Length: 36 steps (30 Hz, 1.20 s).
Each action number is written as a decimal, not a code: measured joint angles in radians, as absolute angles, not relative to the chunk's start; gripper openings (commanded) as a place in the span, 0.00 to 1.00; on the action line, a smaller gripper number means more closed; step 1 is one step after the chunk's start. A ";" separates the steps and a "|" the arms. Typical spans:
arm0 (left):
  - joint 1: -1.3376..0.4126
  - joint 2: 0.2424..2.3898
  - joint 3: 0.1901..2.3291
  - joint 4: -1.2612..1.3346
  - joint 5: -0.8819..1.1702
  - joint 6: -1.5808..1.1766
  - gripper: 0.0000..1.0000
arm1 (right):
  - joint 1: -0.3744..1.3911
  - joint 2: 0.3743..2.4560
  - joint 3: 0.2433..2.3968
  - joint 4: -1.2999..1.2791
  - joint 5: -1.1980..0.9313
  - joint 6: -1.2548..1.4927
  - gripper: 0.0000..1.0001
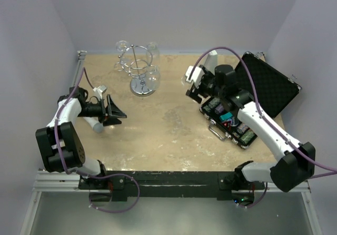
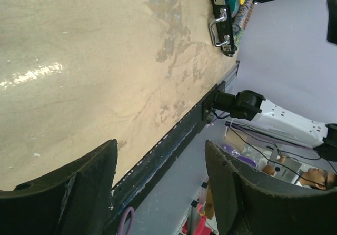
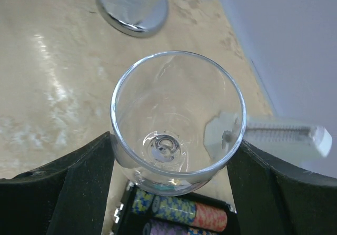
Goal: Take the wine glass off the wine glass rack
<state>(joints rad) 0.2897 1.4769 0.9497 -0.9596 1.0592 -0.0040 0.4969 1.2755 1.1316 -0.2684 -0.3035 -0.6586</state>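
The wine glass rack (image 1: pixel 139 66) stands at the back of the table on its shiny disc base (image 1: pixel 143 87), and up to three clear glasses hang from its arms, one of them (image 1: pixel 152 76) near the base. My right gripper (image 3: pixel 176 148) is shut on the bowl of a wine glass (image 3: pixel 176 119), with the mouth of the glass facing the wrist camera. The glass is apart from the rack, whose base (image 3: pixel 134 8) shows beyond it. In the top view this gripper (image 1: pixel 192 85) hangs to the right of the rack. My left gripper (image 1: pixel 118 114) is open and empty, turned on its side (image 2: pixel 160 161).
An open black case of poker chips (image 1: pixel 231 121) lies at the right with its lid (image 1: pixel 268 87) raised; the chips (image 3: pixel 179 214) sit well below the held glass, off to its right and front. The table's front rail (image 2: pixel 174 140) runs past the left fingers. Walls close in on the left, back and right.
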 measured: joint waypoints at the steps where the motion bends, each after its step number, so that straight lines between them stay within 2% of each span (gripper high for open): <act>1: 0.290 1.477 0.953 -0.958 1.050 -0.003 0.69 | 0.460 1.292 1.139 -0.258 -0.315 -0.645 0.57; 6: 0.290 1.476 0.978 -0.936 0.988 0.028 0.68 | 0.290 1.417 1.174 -0.177 -0.393 -0.579 0.57; 10: 0.290 1.432 0.974 -0.871 0.922 0.056 0.69 | 0.236 1.473 1.174 -0.130 -0.439 -0.544 0.56; 21: 0.292 1.135 0.895 -0.610 0.816 0.108 0.69 | 0.180 1.527 1.155 0.098 -0.522 -0.449 0.57; 36: 0.292 1.107 0.826 -0.463 0.713 0.041 0.68 | 0.162 1.605 1.097 0.220 -0.542 -0.388 0.57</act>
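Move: The right hand already holds the wine glass and is bound for a bare patch of table, roughly 14 cm ahead, 6 cm to its right and 25 cm below. The metronome stands about 25 cm ahead and 12 cm right of this hand. The open poker case lies some 3 cm ahead and 21 cm right, the rack about 23 cm ahead and 24 cm left. From the empty left hand the patch is about 24 cm ahead, 38 cm right and 13 cm lower. Keeping its grip around the bowl, the right hand carries the wine glass about 12 cm forward and some 6 cm right towards the metronome, past the case's near-left corner, dipping, lifting slightly and then sinking to end about 5 cm lower, while it turns some 10 degrees clockwise and rolls its left side up about 15 degrees. The empty left hand, fingers still open, draws off forward and left by about 8 cm in all, first sinking slightly, then rising a little, as its wrist swings the fingers from pointing right round to forward-right, still slanting down. ##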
